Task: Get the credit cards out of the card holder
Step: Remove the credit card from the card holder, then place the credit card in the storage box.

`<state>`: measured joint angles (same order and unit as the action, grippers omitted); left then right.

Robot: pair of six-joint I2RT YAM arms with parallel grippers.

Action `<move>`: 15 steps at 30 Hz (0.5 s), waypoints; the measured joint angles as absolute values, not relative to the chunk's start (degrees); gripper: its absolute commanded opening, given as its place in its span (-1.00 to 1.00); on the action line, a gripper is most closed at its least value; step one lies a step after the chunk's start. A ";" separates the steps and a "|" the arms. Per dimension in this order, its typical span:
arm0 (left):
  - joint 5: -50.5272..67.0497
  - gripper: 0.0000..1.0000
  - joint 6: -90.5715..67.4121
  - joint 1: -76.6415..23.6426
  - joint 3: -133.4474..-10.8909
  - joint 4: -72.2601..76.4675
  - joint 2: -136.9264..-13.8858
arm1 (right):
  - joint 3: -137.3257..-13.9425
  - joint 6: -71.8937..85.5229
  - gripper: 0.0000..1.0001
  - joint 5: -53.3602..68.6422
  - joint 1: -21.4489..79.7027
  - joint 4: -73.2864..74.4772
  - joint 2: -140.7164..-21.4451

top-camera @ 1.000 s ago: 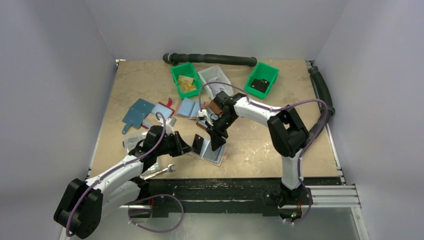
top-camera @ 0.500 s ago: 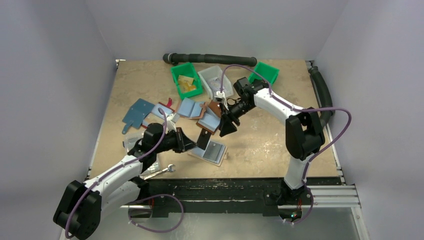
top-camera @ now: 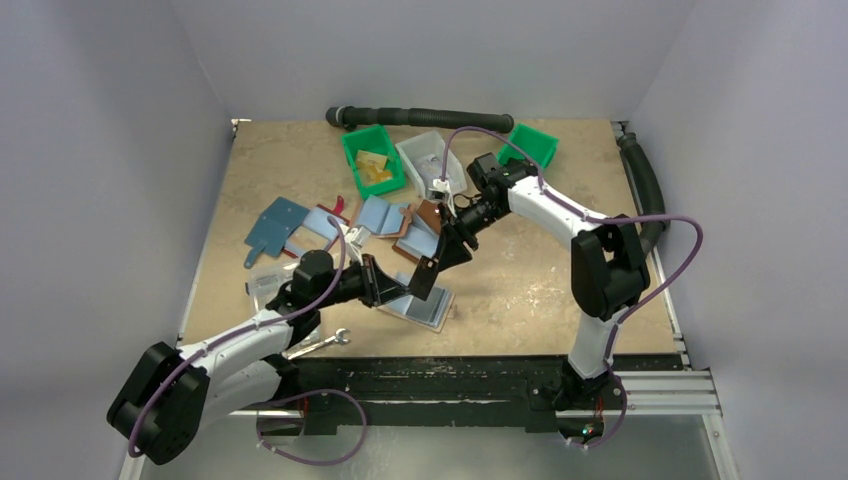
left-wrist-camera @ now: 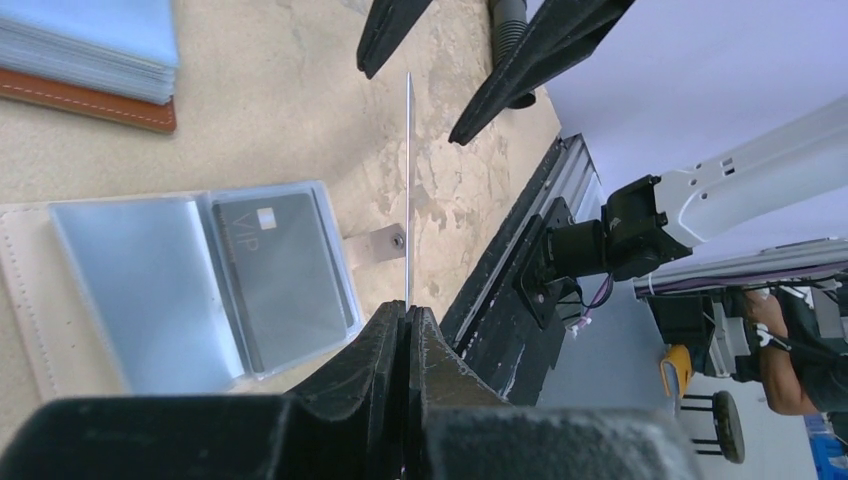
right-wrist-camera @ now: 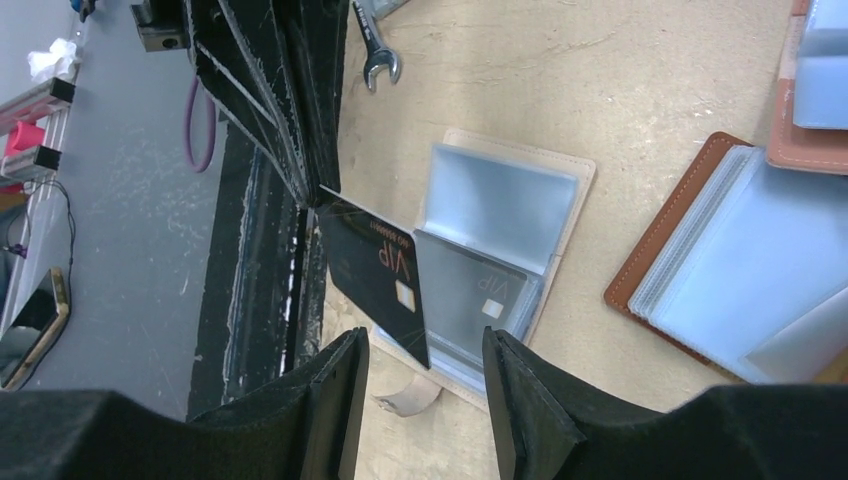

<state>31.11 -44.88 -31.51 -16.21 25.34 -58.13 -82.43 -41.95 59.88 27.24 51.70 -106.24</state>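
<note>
My left gripper (left-wrist-camera: 408, 312) is shut on a dark grey credit card (left-wrist-camera: 408, 180), seen edge-on and held upright above the table. In the right wrist view that card (right-wrist-camera: 375, 268) shows "VIP" lettering. Its far corner reaches between the fingers of my right gripper (right-wrist-camera: 425, 345), which is open and not touching it. From above, the card (top-camera: 424, 278) hangs between the left gripper (top-camera: 398, 285) and the right gripper (top-camera: 450, 245). The card holder (top-camera: 432, 308) lies open on the table below. Another dark card (right-wrist-camera: 475, 295) sits in its clear pocket.
Brown wallets with blue lining (top-camera: 395, 215) lie behind the holder, with blue-grey flaps (top-camera: 275, 225) to the left. Two green bins (top-camera: 372, 160) (top-camera: 524, 148), a clear box (top-camera: 425, 158) and a black hose (top-camera: 420, 118) stand at the back. A wrench (top-camera: 325, 342) lies near the front edge.
My right gripper has pulled back from the holder and opened wider. My left gripper has carried the dark card up and to the right, until its far edge came between the right fingers.
</note>
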 measured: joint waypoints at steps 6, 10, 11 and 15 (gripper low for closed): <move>30.85 -1.00 -45.56 -33.30 -16.21 28.60 -59.99 | -82.43 -41.36 -0.25 61.08 27.24 51.59 -106.43; 30.41 -1.00 -45.95 -33.95 -16.21 29.91 -60.82 | -82.43 -41.10 -0.65 61.19 27.24 51.75 -107.00; 30.22 -1.00 -45.98 -34.06 -16.19 30.13 -60.97 | -82.43 -41.10 -0.82 61.28 27.24 51.86 -107.13; 28.95 -1.00 -45.93 -34.15 -15.90 29.87 -61.08 | -82.43 -40.91 -1.00 62.06 27.03 52.75 -107.61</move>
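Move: The black VIP card, upright in the left fingers, has its middle about 4 cm to the left of the right hand, 3 cm back and level; its free end already stands between the right fingers. From the right hand, the open card holder lies 9 cm back, 5 cm left and 10 cm below, and the brown holder 5 cm ahead, 5 cm left, equally low. From the left hand, the card's middle is about 3 cm ahead and 4 cm right, level. Holding almost in place, drifting back and down no more than half a centimetre and tipping about 5 degrees, the right hand shuts its half-open fingers on the free end of the card and pinches it. The left hand keeps its grip on the opposite end and carries the card about 1 cm rightward into those fingers. ##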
